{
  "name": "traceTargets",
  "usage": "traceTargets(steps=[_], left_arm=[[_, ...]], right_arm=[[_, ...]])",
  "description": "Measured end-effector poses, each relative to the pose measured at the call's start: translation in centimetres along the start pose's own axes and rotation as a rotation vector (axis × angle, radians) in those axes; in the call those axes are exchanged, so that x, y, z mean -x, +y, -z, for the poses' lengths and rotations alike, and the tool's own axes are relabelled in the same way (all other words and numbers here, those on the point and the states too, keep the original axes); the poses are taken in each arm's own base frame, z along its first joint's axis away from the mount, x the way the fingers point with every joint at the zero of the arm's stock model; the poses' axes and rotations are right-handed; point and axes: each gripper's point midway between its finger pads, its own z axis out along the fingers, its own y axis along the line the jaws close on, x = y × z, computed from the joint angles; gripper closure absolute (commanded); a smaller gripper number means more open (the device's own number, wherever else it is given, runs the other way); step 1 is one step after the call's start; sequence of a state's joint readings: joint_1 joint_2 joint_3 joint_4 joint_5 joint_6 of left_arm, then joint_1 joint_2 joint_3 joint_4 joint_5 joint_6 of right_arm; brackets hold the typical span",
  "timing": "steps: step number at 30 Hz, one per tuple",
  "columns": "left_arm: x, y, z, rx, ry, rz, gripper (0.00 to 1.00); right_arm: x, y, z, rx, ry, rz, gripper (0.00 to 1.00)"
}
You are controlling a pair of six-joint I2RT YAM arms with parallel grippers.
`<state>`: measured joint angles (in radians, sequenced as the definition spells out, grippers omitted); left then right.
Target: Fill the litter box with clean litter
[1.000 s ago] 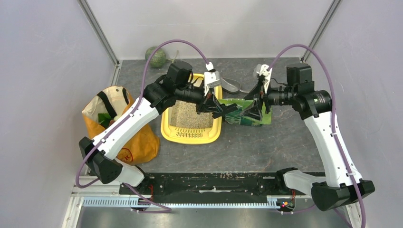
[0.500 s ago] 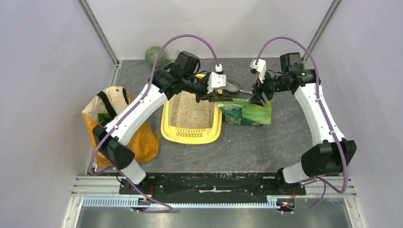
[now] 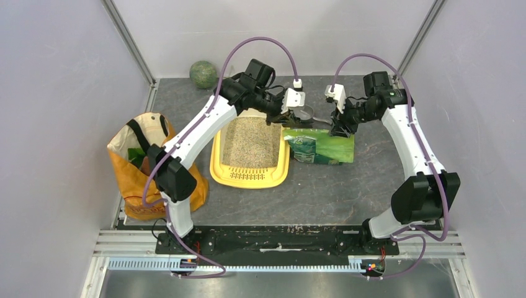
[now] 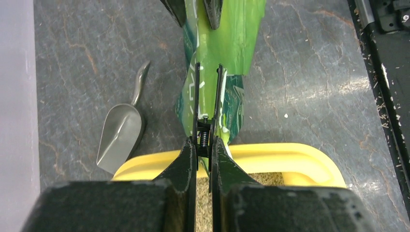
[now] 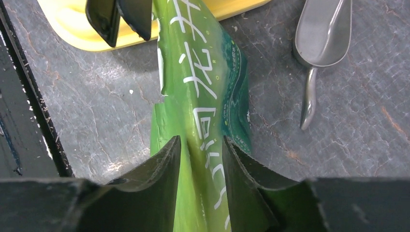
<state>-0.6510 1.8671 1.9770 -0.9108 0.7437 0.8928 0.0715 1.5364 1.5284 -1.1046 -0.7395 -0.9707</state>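
The yellow litter box (image 3: 251,180) sits left of centre, its bed covered with beige clean litter (image 3: 251,143). A glossy green bag (image 3: 322,149) lies on its side just right of the box. My left gripper (image 3: 286,122) is at the bag's left end by the box's back corner. Its jaws (image 4: 203,141) are shut on black spring-loaded scissors pointing along the bag (image 4: 232,43), above the box rim (image 4: 290,154). My right gripper (image 3: 340,128) is at the bag's far right end. Its half-closed jaws (image 5: 200,140) press a fold of the bag (image 5: 198,87).
A grey metal scoop (image 3: 304,113) lies behind the bag, between the two grippers. An orange shopping bag (image 3: 139,164) stands left of the box. A green ball (image 3: 203,74) rests in the back left corner. The black base rail (image 3: 279,239) runs along the near edge.
Both grippers have swung toward the back of the table, ending at the bag's rear edge. The right jaws have narrowed round the bag. The bag still lies beside the box.
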Motion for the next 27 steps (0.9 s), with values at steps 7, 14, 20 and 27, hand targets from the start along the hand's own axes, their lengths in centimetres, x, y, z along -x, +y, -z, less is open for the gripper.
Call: traceTargets(steps=[7, 14, 20, 27], left_arm=[[-0.5, 0.5, -2.1, -0.044, -0.036, 0.020, 0.98], [-1.2, 0.7, -3.5, -0.072, -0.051, 0.050, 0.98], [-0.9, 1.1, -4.0, -0.072, -0.079, 0.077, 0.98], [-0.6, 1.4, -4.6, -0.076, -0.108, 0.122, 0.98]], right_arm=[[-0.5, 0.3, -0.1, 0.014, 0.006, -0.003, 0.80], [-0.5, 0.3, -0.1, 0.016, 0.005, 0.007, 0.97], [-0.5, 0.2, -0.1, 0.016, 0.005, 0.012, 1.00], [-0.5, 0.2, -0.1, 0.016, 0.005, 0.012, 1.00]])
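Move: The litter bag's folded top runs between the right hand's half-open fingers; its middle is about 5 cm to that hand's left, 3 cm below and level with it. From the left hand, which holds the black clip, that middle lies some 7 cm to the right, 1 cm ahead and 5 cm below. The metal scoop lies about 12 cm ahead and 6 cm right of the left hand, and the litter box's middle 14 cm left and 2 cm back, both well below. The right hand shuts its half-open fingers on the bag's folded top and keeps the pinch, staying almost in place. Meanwhile the left hand carries the black clip, still gripped, about 4 cm to the right and 2.5 cm down towards the fold, edging 1.5 cm forward so its prongs come over the crease; the wrist turns roughly 10 degrees. Whether the prongs touch the bag can't be seen. ##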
